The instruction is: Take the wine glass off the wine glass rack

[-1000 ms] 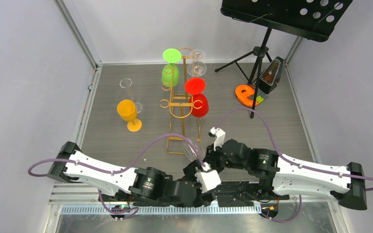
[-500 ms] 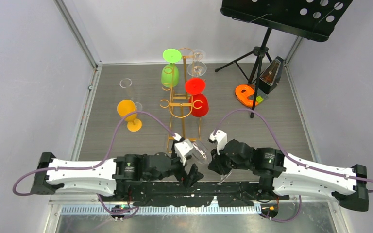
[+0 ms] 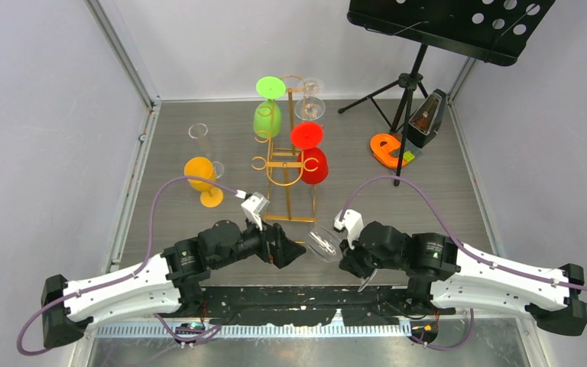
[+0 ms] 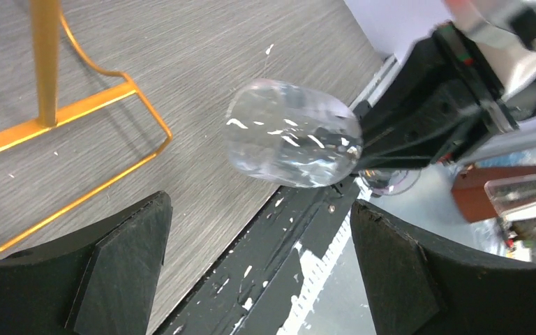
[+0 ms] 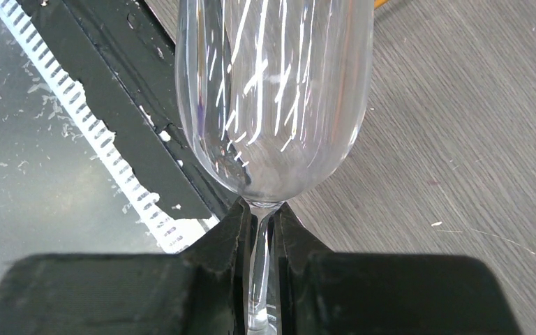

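My right gripper (image 3: 345,256) is shut on the stem of a clear wine glass (image 3: 323,241), held tilted low near the table's front edge, bowl pointing left. In the right wrist view the fingers (image 5: 234,223) pinch the stem just under the bowl (image 5: 276,98). My left gripper (image 3: 294,251) is open and empty, just left of the bowl, which shows ahead of it (image 4: 289,134), apart from the gripper (image 4: 259,206). The gold wire rack (image 3: 289,164) stands behind, its post and base also in the left wrist view (image 4: 45,63). A green glass (image 3: 267,115), a red glass (image 3: 313,164) and a clear glass (image 3: 309,103) hang on it.
An orange glass (image 3: 202,180) and a clear glass (image 3: 199,134) stand left of the rack. A black music stand (image 3: 405,84), a metronome (image 3: 426,118) and an orange object (image 3: 386,149) are at the back right. The black mounting rail (image 3: 306,294) runs along the front edge.
My left arm has swung back toward the rack and slightly left, beside the bowl of the glass, jaws open. My right gripper has shifted slightly right with the clear glass.
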Available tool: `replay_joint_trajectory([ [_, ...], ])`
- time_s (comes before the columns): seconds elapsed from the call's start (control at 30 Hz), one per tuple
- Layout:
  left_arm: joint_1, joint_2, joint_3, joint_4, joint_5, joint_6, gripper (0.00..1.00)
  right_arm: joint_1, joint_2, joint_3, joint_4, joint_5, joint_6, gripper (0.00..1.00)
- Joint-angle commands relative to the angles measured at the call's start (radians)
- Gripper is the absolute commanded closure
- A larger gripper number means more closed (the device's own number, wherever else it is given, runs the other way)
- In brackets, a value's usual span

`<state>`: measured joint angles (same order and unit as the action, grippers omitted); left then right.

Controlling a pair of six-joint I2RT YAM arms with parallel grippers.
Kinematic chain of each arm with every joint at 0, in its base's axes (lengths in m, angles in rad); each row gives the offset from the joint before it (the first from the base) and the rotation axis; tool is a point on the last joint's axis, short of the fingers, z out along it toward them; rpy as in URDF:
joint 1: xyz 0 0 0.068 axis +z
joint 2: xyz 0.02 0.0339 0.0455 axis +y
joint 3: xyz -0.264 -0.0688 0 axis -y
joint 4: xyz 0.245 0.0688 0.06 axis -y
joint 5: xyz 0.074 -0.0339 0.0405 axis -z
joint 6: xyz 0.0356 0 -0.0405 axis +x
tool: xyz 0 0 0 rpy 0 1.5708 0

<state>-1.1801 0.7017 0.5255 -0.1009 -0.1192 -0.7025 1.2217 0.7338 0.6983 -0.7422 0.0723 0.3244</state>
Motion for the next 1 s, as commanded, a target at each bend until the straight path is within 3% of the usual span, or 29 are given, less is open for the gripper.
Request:
replay_joint_trajectory([
  [0.0,0.112,-0.020,-0.064,0.157,0.159,-0.132,0.04,0.001,-0.043,0.067,0.007,0.012,-0.057,0.94],
  [0.53,0.425,-0.009,-0.232,0.422,0.535,-0.372,0.05,0.078,-0.020,0.135,0.031,0.010,-0.110,0.94],
  [0.77,0.490,-0.039,-0.263,0.414,0.624,-0.403,0.07,0.201,0.060,0.207,0.028,0.102,-0.177,0.94],
  [0.97,0.504,-0.084,-0.263,0.360,0.685,-0.386,0.10,0.214,0.116,0.255,0.045,0.123,-0.221,0.94],
])
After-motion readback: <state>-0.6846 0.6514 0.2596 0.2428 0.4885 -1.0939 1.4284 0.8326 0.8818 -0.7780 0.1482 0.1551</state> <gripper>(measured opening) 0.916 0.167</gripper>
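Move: The left gripper, wide open, has the clear wine glass's bowl about 8 cm to its right, 2 cm ahead and some 3 cm below it. The rack's near foot bar lies about 7 cm ahead of this hand, 2 cm left and 20 cm down; the red wine glass hangs roughly 24 cm ahead, 3 cm right and 3 cm lower. The right hand already holds the clear glass by its stem; the left gripper is about 11 cm to its left, 3 cm ahead and 6 cm above. Up by about 5 cm, then also some 3 cm left and slightly back, the right hand carries the clear wine glass, still pinched by the stem, and swings its mouth left to face the left gripper. The left hand eases about 3 cm forward and sinks slightly, then drifts left, its wrist rolling roughly 25 degrees counter-clockwise as seen from behind it, fingers wide open and coming to point more squarely right. ##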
